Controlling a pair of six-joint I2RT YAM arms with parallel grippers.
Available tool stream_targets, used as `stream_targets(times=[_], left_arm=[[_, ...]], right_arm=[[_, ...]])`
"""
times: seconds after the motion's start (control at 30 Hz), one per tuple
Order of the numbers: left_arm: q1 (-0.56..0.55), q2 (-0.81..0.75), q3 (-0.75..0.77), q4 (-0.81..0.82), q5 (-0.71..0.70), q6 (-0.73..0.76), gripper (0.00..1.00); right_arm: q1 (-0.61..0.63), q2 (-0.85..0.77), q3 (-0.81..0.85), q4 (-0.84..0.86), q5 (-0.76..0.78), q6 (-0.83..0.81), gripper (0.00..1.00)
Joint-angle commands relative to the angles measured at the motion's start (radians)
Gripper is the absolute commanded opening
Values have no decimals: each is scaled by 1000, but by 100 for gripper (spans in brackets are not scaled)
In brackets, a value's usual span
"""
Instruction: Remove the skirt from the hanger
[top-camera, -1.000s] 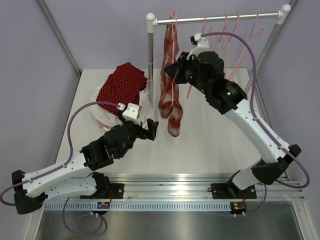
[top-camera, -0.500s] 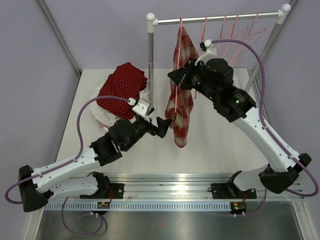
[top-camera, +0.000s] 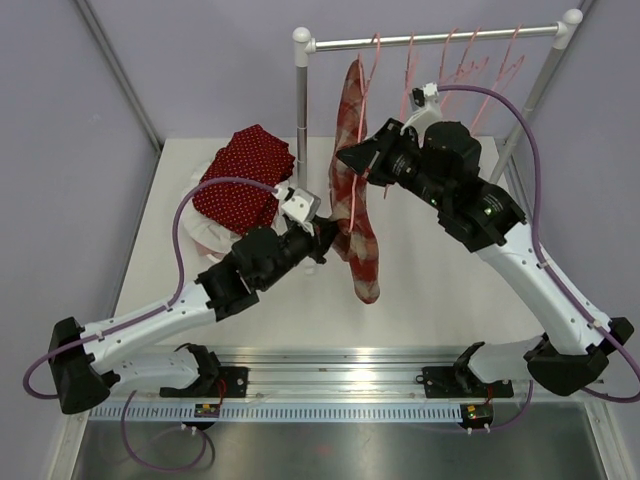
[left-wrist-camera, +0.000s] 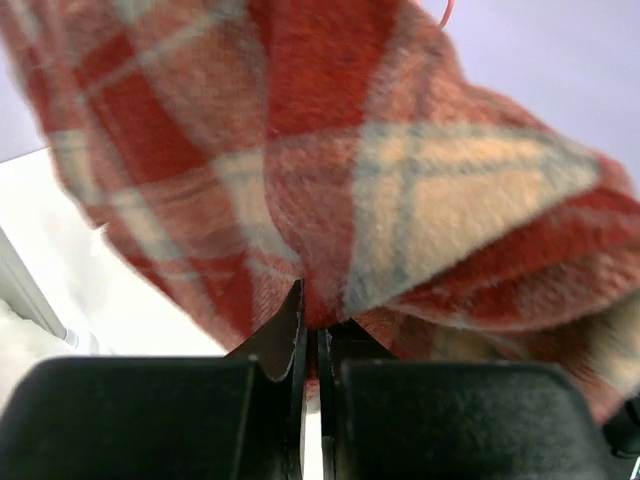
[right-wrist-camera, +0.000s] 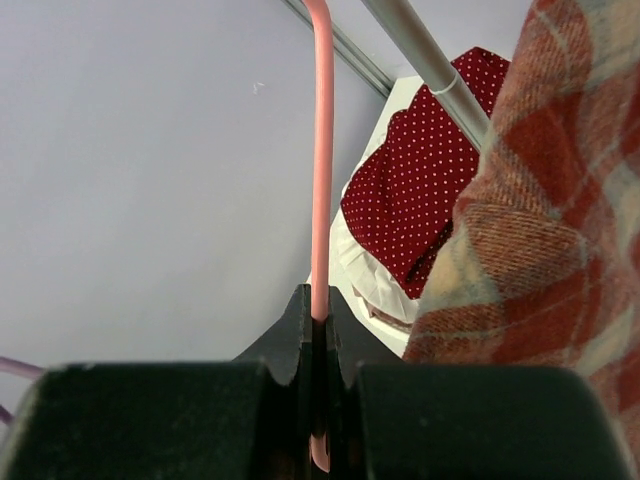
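Observation:
A red and beige plaid skirt (top-camera: 358, 225) hangs from a pink hanger (top-camera: 358, 130) under the silver rail (top-camera: 440, 38). My left gripper (top-camera: 332, 232) is shut on a fold of the skirt (left-wrist-camera: 400, 180) at its left edge, about mid-height. My right gripper (top-camera: 350, 158) is shut on the hanger's pink wire (right-wrist-camera: 319, 150), higher up, beside the skirt (right-wrist-camera: 540, 220).
Several empty pink hangers (top-camera: 470, 65) hang further right on the rail. The rail's silver left post (top-camera: 301, 110) stands just left of the skirt. A red polka-dot garment (top-camera: 240, 175) lies over white cloth (top-camera: 205, 232) at the table's back left.
My left gripper moved right to the skirt and closed on its edge. My right gripper shifted slightly right with the hanger, and the skirt has turned edge-on.

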Motion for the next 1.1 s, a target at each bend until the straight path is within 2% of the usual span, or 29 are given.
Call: stream_targets(times=[0.0,0.03,0.1,0.33,0.53,0.67,0.77,0.87,0.97,1.0,1.07], left_arm=[[4,9,117,-10,-60,-12,0],[-3,7,171,-104,-92,-11,0],[-52,-29,196,-156,-213,34,0],[-93,-155,346,-347,-413,135,0],[-91,-152,582,-377,-546,282,0],[-77,-85,722,-340,-647,463,0],[-1,9,835,-372,-637,488,0],[99,76,909,-400,-573,451,0],[246,116,998,-444,-485,359,0],[338,132,1039,-472,-451,326,0],[403,187,1116,-535,-405,278,0]], right_arm=[[6,-86,17,75,14,5,0],[7,-88,13,66,32,-13,0],[6,-100,3,50,57,-29,0],[6,-160,-124,55,103,-35,0],[6,-249,-221,38,124,-20,0],[6,-307,-245,9,123,-1,0],[7,-345,-251,-11,123,5,0],[6,-372,-245,-32,123,3,0],[6,-387,-233,-66,124,-3,0],[6,-393,-228,-81,123,-4,0],[6,-401,-225,-95,124,-12,0]])
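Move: The left gripper already pinches the lower left edge of the plaid skirt, whose middle is about 6 cm to its right, 3 cm ahead and 5 cm higher. The basket heap lies roughly 25 cm ahead, 21 cm left and 27 cm below; the left rack post stands some 24 cm ahead, 4 cm left. From the right gripper, holding the hanger, the skirt's middle is about 3 cm back, straight below by 8 cm; the nearest empty hanger is 18 cm ahead, 7 cm right, about level. Bring the left gripper up about 27 cm and left some 20 cm, fingers shut on the skirt, easing forward towards the end and swinging the wrist about 45 degrees counter-clockwise while the fingertips tilt up. Meanwhile draw the right gripper back and to the right, about 11 cm in all with a brief dip, keeping its pinch on the hanger wire so that skirt and hanger part. ##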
